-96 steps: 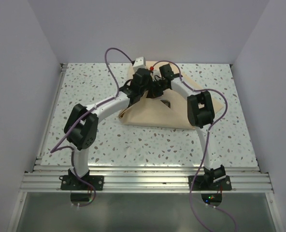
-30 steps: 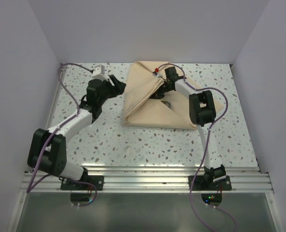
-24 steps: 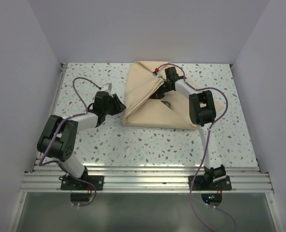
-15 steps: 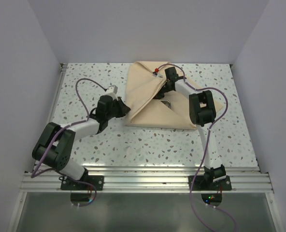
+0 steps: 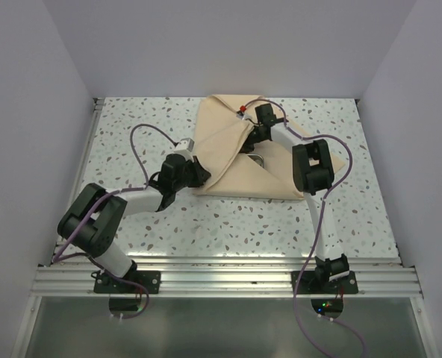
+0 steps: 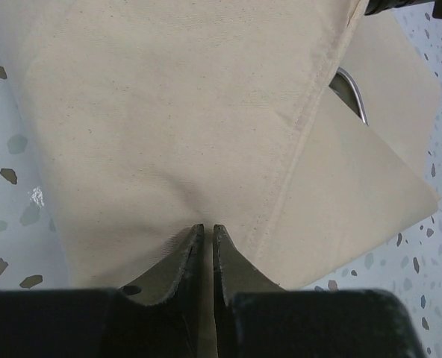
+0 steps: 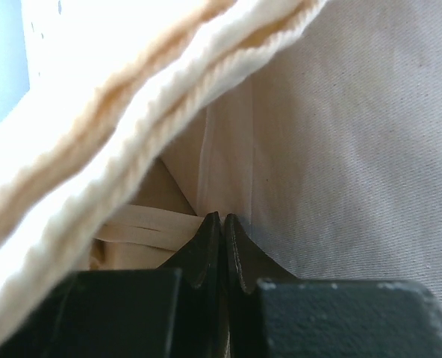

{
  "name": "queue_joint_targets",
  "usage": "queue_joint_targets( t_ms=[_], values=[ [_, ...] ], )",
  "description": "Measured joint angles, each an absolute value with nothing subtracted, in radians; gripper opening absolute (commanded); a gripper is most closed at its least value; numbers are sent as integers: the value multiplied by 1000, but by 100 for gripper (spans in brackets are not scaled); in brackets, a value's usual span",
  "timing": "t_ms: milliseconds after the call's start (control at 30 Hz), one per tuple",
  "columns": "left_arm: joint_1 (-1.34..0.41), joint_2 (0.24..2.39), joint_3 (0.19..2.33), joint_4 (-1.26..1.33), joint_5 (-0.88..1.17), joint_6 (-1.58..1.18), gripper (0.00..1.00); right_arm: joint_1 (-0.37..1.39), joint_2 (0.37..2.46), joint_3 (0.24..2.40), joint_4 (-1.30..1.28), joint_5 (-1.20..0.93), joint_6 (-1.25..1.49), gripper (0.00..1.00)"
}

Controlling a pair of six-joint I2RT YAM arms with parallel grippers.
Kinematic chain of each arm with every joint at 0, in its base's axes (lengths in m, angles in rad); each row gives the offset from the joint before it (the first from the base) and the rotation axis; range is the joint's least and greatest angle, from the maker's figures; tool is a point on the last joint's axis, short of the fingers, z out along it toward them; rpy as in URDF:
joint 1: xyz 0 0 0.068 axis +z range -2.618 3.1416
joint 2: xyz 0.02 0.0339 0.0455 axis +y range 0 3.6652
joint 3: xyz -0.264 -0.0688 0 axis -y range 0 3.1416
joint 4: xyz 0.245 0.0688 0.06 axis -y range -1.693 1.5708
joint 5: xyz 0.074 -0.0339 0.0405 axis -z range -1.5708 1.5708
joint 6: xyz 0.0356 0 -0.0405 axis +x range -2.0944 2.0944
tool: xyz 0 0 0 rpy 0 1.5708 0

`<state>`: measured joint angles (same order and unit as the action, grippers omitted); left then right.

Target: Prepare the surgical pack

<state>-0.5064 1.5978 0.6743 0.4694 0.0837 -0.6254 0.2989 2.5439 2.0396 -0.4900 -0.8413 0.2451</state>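
The surgical pack [image 5: 232, 177] is a tan cloth bundle at the back middle of the table, its flaps drawn up toward the centre. A bit of its steel tray [image 5: 257, 159] shows in a gap between flaps, and its rim [image 6: 349, 91] also appears in the left wrist view. My left gripper [image 5: 197, 173] is at the bundle's near-left corner, with its jaws [image 6: 207, 226] pinched on the cloth [image 6: 176, 112]. My right gripper [image 5: 248, 139] is over the centre, shut [image 7: 222, 216] on gathered folds of cloth [image 7: 355, 149]. The instruments and packets are hidden.
The speckled table [image 5: 131, 134] is walled at the left, back and right. An aluminium rail [image 5: 221, 280] runs along the near edge by the arm bases. Purple cables [image 5: 142, 134] loop above both arms.
My left arm swung from the back middle of the table to the pack's near-left corner, and its jaws closed on the cloth. The right arm has not moved.
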Motion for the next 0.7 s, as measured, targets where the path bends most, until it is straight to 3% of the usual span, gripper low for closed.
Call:
queue_joint_targets(
  t_ms=[133,200,433,567,700],
  values=[
    [-506,1621,672,496,97,-626,13,295,2544,2038,-486,-849,267,8],
    [-506,1623,669,511,102,-626,13,294,2544,2038,-486,-849,275,18],
    [-506,1623,658,533,107,-625,12,276,2537,2033,-472,-850,363,36],
    [-506,1623,656,535,107,-625,12,234,2469,1940,-415,-801,431,48],
    [-506,1623,656,535,108,-625,12,145,2357,1779,-322,-720,514,52]
  ],
)
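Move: The right fingers are shut on the tip of the near flap, right at their pads. The left flap's upper corner drapes over that gripper, about 6 cm ahead and some 4 cm higher; the tray's exposed end lies roughly 4 cm back and 4 cm right, and the cloth's outer right corner about 34 cm right, 4 cm back. The left fingertips are at the near end of the left flap's fold, directly under them; the flap tip is about 12 cm ahead and 13 cm right of that hand. Open the right gripper to about half, letting go of the near flap's tip, while easing it up slightly. Then draw it out to the right from under the left flap, about 9 cm and speeding up, with a little forward and upward travel and a clockwise turn of some 20 degrees. Keep the left gripper still, its nearly closed fingertips pressing on the near end of the left fold. ##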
